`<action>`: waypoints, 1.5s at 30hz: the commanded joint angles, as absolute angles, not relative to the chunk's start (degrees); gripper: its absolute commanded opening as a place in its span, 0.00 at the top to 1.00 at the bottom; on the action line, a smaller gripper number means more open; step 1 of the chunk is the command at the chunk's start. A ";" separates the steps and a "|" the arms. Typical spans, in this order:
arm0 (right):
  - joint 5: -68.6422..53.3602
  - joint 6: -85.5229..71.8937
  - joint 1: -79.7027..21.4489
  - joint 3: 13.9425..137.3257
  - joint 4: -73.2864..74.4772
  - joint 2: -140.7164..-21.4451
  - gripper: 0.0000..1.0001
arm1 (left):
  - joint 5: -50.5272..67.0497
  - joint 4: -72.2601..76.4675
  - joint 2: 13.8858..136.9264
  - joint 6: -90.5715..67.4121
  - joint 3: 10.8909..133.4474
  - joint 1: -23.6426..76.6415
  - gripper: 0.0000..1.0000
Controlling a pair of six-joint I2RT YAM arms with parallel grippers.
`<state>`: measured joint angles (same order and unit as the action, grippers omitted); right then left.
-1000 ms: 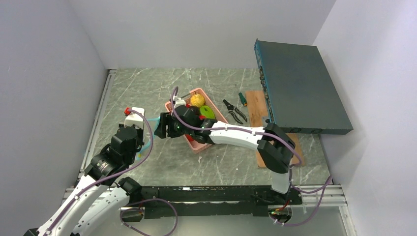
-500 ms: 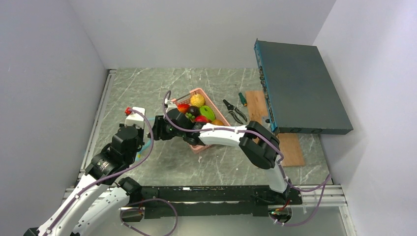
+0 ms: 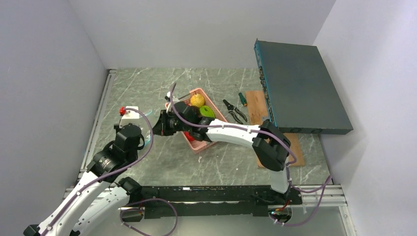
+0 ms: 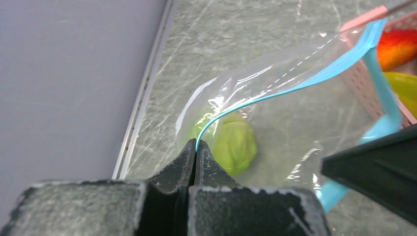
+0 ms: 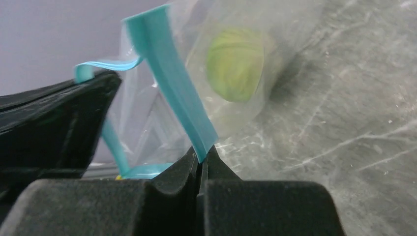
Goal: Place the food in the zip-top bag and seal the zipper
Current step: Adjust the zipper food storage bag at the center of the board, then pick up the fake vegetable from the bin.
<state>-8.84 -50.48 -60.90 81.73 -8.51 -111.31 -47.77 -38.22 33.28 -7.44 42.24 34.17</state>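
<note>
The clear zip-top bag (image 4: 290, 93) hangs between my two grippers, just left of the pink basket (image 3: 209, 142). My left gripper (image 4: 196, 143) is shut on the teal zipper (image 4: 275, 91) at one end of the mouth. At the other side of the mouth, my right gripper (image 5: 201, 156) is shut on the zipper (image 5: 172, 83). One pale green food piece (image 4: 236, 143) lies inside the bag, also visible as a green ball (image 5: 235, 64). Yellow (image 3: 197, 100), green (image 3: 207, 111) and red (image 3: 189, 135) food pieces sit in the basket. From above, the left gripper (image 3: 144, 133) and right gripper (image 3: 157, 126) are close together.
Pliers (image 3: 235, 111) and a green-handled screwdriver (image 3: 242, 98) lie right of the basket by a wooden board (image 3: 254, 109). A large dark slab (image 3: 300, 88) leans at the back right. A small white box with a red cap (image 3: 130, 114) is mounted on the left arm's wrist.
The right gripper has closed onto the teal zipper strip and moved slightly up. The left gripper stayed shut on its end and shifted a little.
</note>
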 commanded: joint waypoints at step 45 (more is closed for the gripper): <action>27.69 -26.90 -51.62 75.96 21.27 -96.03 0.23 | -40.53 -34.04 31.82 -4.82 42.89 34.23 1.00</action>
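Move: Both hands pinch the blue zipper rim of the bag's mouth. From the right hand, the smooth red fruit in the basket lies about 20 cm to the right, 11 cm ahead and 14 cm down; the crinkled red fruit is some 15 cm right and 7 cm ahead, the yellow fruit 11 cm right and 13 cm ahead, both equally low. From the left hand, the smooth red fruit is roughly 32 cm right, 11 cm ahead and 18 cm below. The right fingers, still shut on the rim, lift it 2–3 cm while the left hand jogs its side up and left; then they open, let go, and swing about 19 cm right and 8 cm forward, arcing up and back down over the basket, tipping further down, to end wide open. The left keeps its pinch, dips down and right, and settles near its starting height, slightly to the right. ##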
